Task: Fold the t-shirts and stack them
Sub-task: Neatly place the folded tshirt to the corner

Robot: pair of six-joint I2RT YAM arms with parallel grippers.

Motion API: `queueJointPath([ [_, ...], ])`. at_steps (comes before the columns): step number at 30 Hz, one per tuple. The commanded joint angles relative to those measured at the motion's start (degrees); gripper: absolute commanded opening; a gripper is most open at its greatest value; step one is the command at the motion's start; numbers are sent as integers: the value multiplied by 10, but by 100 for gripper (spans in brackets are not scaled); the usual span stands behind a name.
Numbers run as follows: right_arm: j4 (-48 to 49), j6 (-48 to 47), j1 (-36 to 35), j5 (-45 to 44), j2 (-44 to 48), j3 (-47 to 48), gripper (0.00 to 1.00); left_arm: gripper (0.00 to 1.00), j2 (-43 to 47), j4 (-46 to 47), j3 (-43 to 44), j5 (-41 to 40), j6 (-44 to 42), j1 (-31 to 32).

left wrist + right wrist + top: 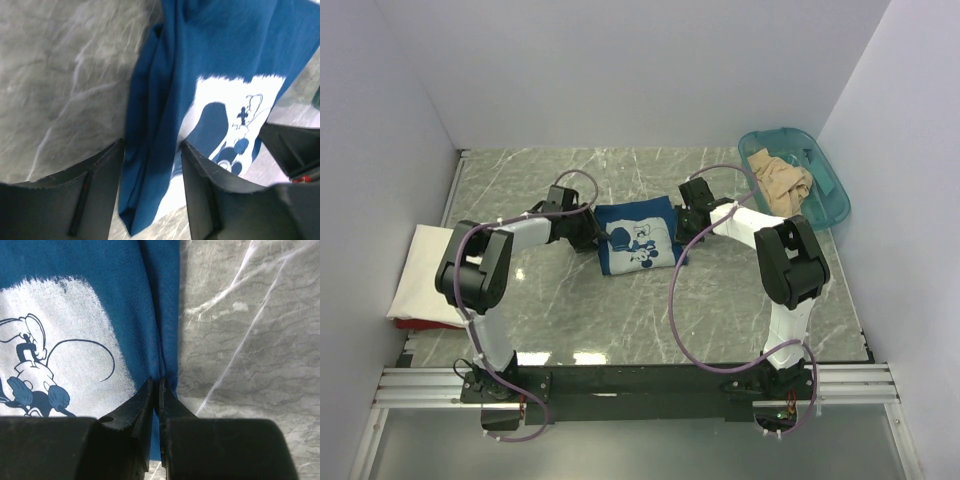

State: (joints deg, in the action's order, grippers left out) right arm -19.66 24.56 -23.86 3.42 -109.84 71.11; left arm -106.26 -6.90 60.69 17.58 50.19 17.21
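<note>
The dark navy t-shirt (638, 238) with its pale cartoon print lies folded in the middle of the table. My left gripper (592, 232) is at its left edge. In the left wrist view this gripper (151, 145) stands open, with a bunched fold of the navy t-shirt (225, 60) lying loose between the fingers. My right gripper (683, 232) is at the shirt's right edge. The right wrist view shows that gripper (156, 382) shut on a thin fold of the navy t-shirt (125, 290). A cream-white t-shirt (428, 275) lies folded at the far left. A tan t-shirt (782, 185) sits crumpled in the tub.
The teal translucent tub (835, 205) stands at the back right near the right wall. Something red (420, 323) peeks out under the cream shirt at the table's left edge. White walls close in the grey marbled table (620, 320) on three sides.
</note>
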Motion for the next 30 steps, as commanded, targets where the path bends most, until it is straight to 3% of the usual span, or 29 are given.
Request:
queueJointPath([
  [1, -13, -6, -4, 11, 16, -12, 12, 53, -27, -36, 18, -70, -6, 23],
  [9, -7, -3, -2, 17, 28, -17, 11, 31, -59, -53, 24, -158, 61, 82],
  [12, -6, 1, -4, 15, 37, -21, 13, 11, -38, -75, 30, -174, 90, 85],
  [13, -3, 4, -3, 12, 41, -24, 18, 1, -30, -84, 32, -191, 96, 85],
  [15, 5, 13, -2, 6, 62, -35, 26, 1, -6, -115, 42, -210, 101, 85],
  [16, 8, 21, 0, 0, 73, -40, 41, 1, 1, -135, 61, -232, 107, 85],
  [19, 24, 42, 7, 5, 117, -65, 64, 1, 3, -238, 130, -278, 138, 76],
  [24, 39, 62, 7, 18, 191, -104, 66, 1, -30, -412, 242, -337, 210, 35],
  [30, 43, 66, 8, 40, 253, -136, 66, 1, -24, -429, 261, -321, 231, -50],
])
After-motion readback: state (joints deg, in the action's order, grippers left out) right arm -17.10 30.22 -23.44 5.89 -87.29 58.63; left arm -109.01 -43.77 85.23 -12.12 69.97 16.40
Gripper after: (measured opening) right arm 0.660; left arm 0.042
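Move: The folded t-shirt lies between the hands, its middle about 8 cm to the right of the left hand, 1 cm ahead and 1 cm lower; the open left fingers are at its left edge. From the right hand, still pinching the right edge, that middle is about 8 cm left and 1 cm ahead. The pile of folded shirts lies some 32 cm left of the left hand and 6 cm back; the basket is roughly 22 cm right of the right hand and 12 cm ahead. The t-shirt's left edge is taken between the left fingers, which slip about 3 cm rightwards and slightly down, then shut on it. The left hand then pulls it left about 11 cm, rising some 5 cm, edging forward and turning counter-clockwise. Meanwhile the right fingers open off the right edge, and that hand lifts almost 9 cm and draws back. ##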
